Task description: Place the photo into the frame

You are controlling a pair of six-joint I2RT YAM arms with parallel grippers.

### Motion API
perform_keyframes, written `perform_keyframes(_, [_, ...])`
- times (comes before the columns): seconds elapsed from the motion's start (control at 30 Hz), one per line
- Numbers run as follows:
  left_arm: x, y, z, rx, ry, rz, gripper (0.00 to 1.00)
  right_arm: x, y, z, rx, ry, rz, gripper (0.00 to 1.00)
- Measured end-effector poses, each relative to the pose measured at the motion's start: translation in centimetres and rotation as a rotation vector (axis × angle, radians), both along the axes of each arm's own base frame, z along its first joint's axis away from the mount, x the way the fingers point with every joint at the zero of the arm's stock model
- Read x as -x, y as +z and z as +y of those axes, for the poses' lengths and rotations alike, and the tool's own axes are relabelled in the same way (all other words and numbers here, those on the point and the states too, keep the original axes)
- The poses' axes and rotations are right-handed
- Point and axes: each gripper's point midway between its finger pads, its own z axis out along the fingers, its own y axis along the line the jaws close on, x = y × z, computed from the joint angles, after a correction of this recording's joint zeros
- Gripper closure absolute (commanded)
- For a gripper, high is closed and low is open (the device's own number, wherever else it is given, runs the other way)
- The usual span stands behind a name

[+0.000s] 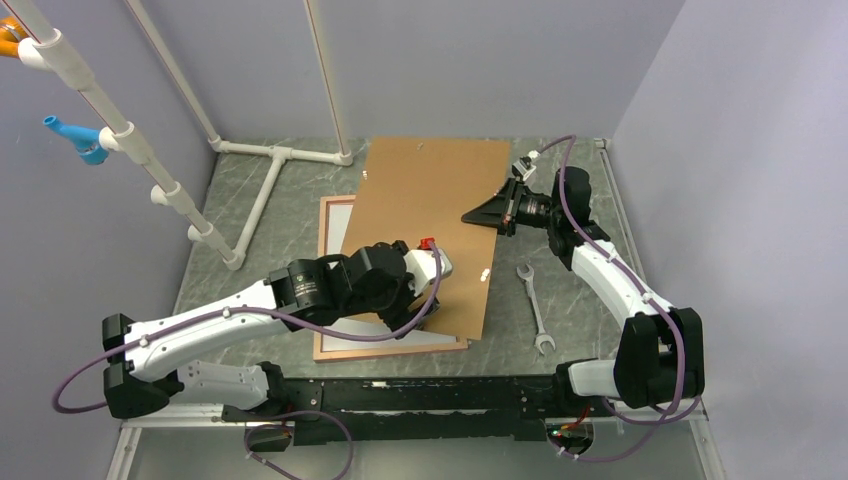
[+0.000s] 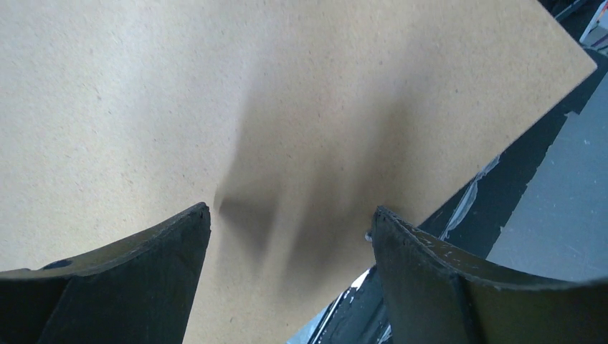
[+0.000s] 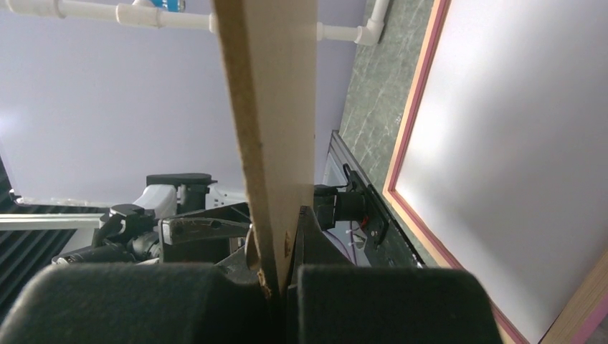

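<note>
The frame (image 1: 390,352) lies flat on the table, its pinkish wood edge (image 3: 412,122) around a plain white surface (image 3: 516,143); I cannot tell whether that surface is the photo. A brown backing board (image 1: 430,200) covers most of the frame, tilted with its right side raised. My right gripper (image 1: 490,213) is shut on the board's right edge, and the right wrist view shows the board edge-on (image 3: 276,107) pinched between the jaws (image 3: 287,276). My left gripper (image 1: 428,305) hovers open over the board's near corner, with bare board (image 2: 287,86) and nothing else between its fingers (image 2: 290,222).
A wrench (image 1: 533,305) lies on the table right of the board, with a small white piece (image 1: 485,272) beside the board's edge. White pipework (image 1: 270,170) stands at the back left. The black base rail (image 1: 420,395) runs along the near edge.
</note>
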Motion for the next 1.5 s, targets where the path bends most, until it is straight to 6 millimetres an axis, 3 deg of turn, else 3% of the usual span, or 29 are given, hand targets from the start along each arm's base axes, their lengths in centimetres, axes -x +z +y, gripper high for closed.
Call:
perform_keyframes(0.3, [-0.7, -0.1, -1.6, 0.036, 0.028, 0.002, 0.14, 0.2, -0.4, -0.1, 0.016, 0.003, 0.001, 1.00])
perform_keyframes(0.53, [-1.6, 0.2, -1.2, 0.056, 0.096, 0.001, 0.14, 0.2, -0.5, -0.1, 0.018, 0.001, 0.000, 1.00])
perform_keyframes(0.67, [-3.1, 0.8, 0.0, 0.093, 0.175, 0.017, 0.14, 0.2, -0.5, -0.1, 0.018, 0.002, -0.002, 1.00])
perform_keyframes(0.87, [-6.7, 1.0, 3.5, 0.178, 0.355, 0.077, 0.14, 0.3, -1.0, -0.1, 0.036, 0.008, -0.011, 1.00])
perform_keyframes(1.23, [-10.7, -1.8, 12.2, 0.294, 0.673, 0.219, 0.15, 0.2, -4.5, -0.5, 0.140, 0.033, 0.055, 1.00])
perform_keyframes(1.37, [-11.6, -4.4, 15.6, 0.314, 0.808, 0.297, 0.16, -0.1, -4.8, -0.6, 0.170, 0.036, 0.050, 1.00])
perform_keyframes(1.5, [-11.7, -9.0, 18.8, 0.302, 0.956, 0.428, 0.18, -0.1, -4.6, -0.6, 0.182, 0.043, 0.038, 1.00])
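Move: The backing board, its right edge already pinched by the right hand, has its middle roughly 8 cm left of that hand and 2 cm back; the frame it is meant for lies about 25 cm below, middle 14 cm left and 3 cm ahead, the wrench 15 cm right and 4 cm back on the table. For the empty left hand, the frame's left rail is about 17 cm ahead, 18 cm left, 22 cm down; the board's middle is 12 cm ahead, nearly level. The board is kept pinched by its right edge as the right hand first nearly waits, then lowers it about 5 cm towards the frame, rolling so its left side dips some 10 degrees. The open left hand edges slightly right over the board's near end, then swings away left and forward, about 20 cm leftward, turning counter-clockwise and sinking late towards the frame's left rail. ##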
